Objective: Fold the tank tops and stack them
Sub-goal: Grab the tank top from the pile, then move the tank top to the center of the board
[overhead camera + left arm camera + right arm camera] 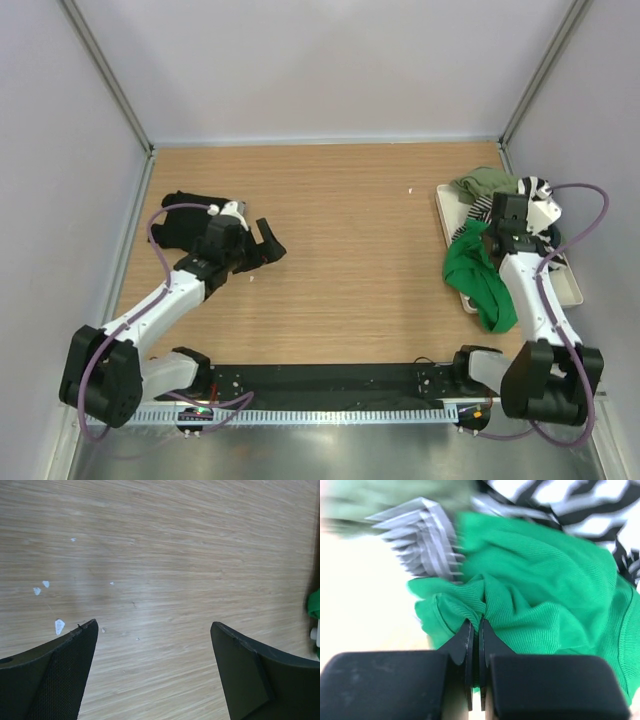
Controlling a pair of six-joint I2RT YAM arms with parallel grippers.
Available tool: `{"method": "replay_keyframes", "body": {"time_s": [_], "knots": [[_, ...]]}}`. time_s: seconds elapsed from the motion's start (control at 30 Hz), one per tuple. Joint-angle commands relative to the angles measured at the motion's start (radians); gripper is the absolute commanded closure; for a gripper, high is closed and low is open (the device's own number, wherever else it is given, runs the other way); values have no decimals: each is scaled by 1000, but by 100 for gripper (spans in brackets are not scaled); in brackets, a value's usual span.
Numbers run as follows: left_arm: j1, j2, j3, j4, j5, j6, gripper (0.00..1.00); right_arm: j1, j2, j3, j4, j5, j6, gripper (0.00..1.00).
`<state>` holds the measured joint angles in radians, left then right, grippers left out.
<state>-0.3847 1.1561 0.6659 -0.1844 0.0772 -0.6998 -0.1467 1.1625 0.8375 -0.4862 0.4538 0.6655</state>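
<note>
A bright green tank top (480, 280) hangs over the left rim of a white tray (572, 288) at the right and spills onto the table. My right gripper (494, 240) is shut on a bunched fold of the green tank top (545, 590), the cloth pinched between the tips of the gripper (476, 625). An olive tank top (487, 183) and a black-and-white striped one (535, 188) lie at the tray's far end. A black tank top (180, 225) lies folded at the far left. My left gripper (265, 245) stands open just right of it, over bare wood (154, 623).
The wooden table is walled on the left, back and right. Small white flecks (59, 626) dot the wood near the left gripper. The striped cloth (570, 500) and olive cloth (380, 495) sit just beyond the green fold.
</note>
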Motion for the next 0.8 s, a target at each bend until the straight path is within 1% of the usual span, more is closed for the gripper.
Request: {"method": "replay_keyframes", "body": {"time_s": [0.0,0.03,0.07,0.1,0.13,0.17,0.2,0.23,0.27,0.3,0.33,0.37,0.4,0.43,0.47,0.53,0.57,0.6,0.63,0.67,0.7,0.73,0.77], "knots": [[-39,-6,-8,124,-24,57,6,65,-161,136,6,3,-67,99],[-51,-9,-20,138,-28,65,6,94,-194,171,-21,-10,-78,99],[-68,-13,-23,155,-31,80,6,120,-202,254,-35,-35,-90,99],[-72,-12,-25,161,-34,86,6,189,-202,299,-44,-73,-96,99],[-78,-9,-23,164,-53,89,6,218,-184,345,-60,-177,-98,99],[-85,-10,-25,166,-63,92,7,251,-167,435,-63,-244,-96,99],[-88,-13,-26,168,-70,94,7,319,-147,478,-63,-310,-89,99],[-89,-21,-34,168,-123,97,7,356,-83,524,-86,-420,-80,99],[-91,-30,-40,165,-148,97,9,408,-51,634,-106,-440,-76,99],[-92,-64,-46,165,-171,97,9,461,-8,697,-130,-478,-95,99],[-92,-82,-64,166,-189,98,9,570,26,759,-175,-484,-112,99],[-92,-107,-75,168,-230,100,8,614,87,875,-190,-487,-127,99],[-92,-149,-97,168,-247,100,8,642,110,928,-202,-497,-150,99],[-92,-174,-107,169,-266,100,8,660,129,975,-216,-506,-156,99],[-94,-196,-118,172,-280,99,8,661,147,1058,-221,-495,-155,99],[-94,-249,-141,169,-323,99,8,661,189,1159,-245,-454,-177,99],[-94,-265,-149,169,-333,97,8,662,206,1178,-249,-379,-188,99],[-94,-282,-155,165,-365,97,8,661,215,1184,-255,-356,-198,99],[-94,-306,-158,145,-384,92,7,659,221,1165,-262,-346,-202,94],[-94,-320,-158,131,-408,88,7,659,226,1137,-265,-346,-201,53],[-94,-331,-158,116,-454,83,7,659,235,1102,-273,-360,-199,30],[-94,-354,-160,85,-485,69,7,658,239,1022,-279,-354,-182,20],[-94,-363,-160,71,-507,63,6,659,238,970,-281,-342,-175,20]]}}
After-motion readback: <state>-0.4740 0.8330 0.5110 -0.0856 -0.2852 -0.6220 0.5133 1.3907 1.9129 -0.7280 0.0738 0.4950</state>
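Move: The green tank top is already pinched in the right fingers, and it goes to the bare middle of the table, about 40 cm to that hand's left, 4 cm farther out and some 11 cm below. The folded black tank top lies roughly 28 cm left of that spot and level with it. The olive cloth in the tray is about 13 cm ahead of the right hand and 2 cm left. From the left hand the spot is about 11 cm right, 4 cm ahead and 9 cm lower. The green tank top is yanked off the tray pile and flung leftward over the table: the right hand, still pinching it, sweeps fast up and left, some 30 cm each way, tipping fingers-up and swinging about 60 degrees counter-clockwise, then opens wide at the top to let go. The left hand, empty and open, edges right, then rises about 5 cm and moves back left as its fingers tip up. ##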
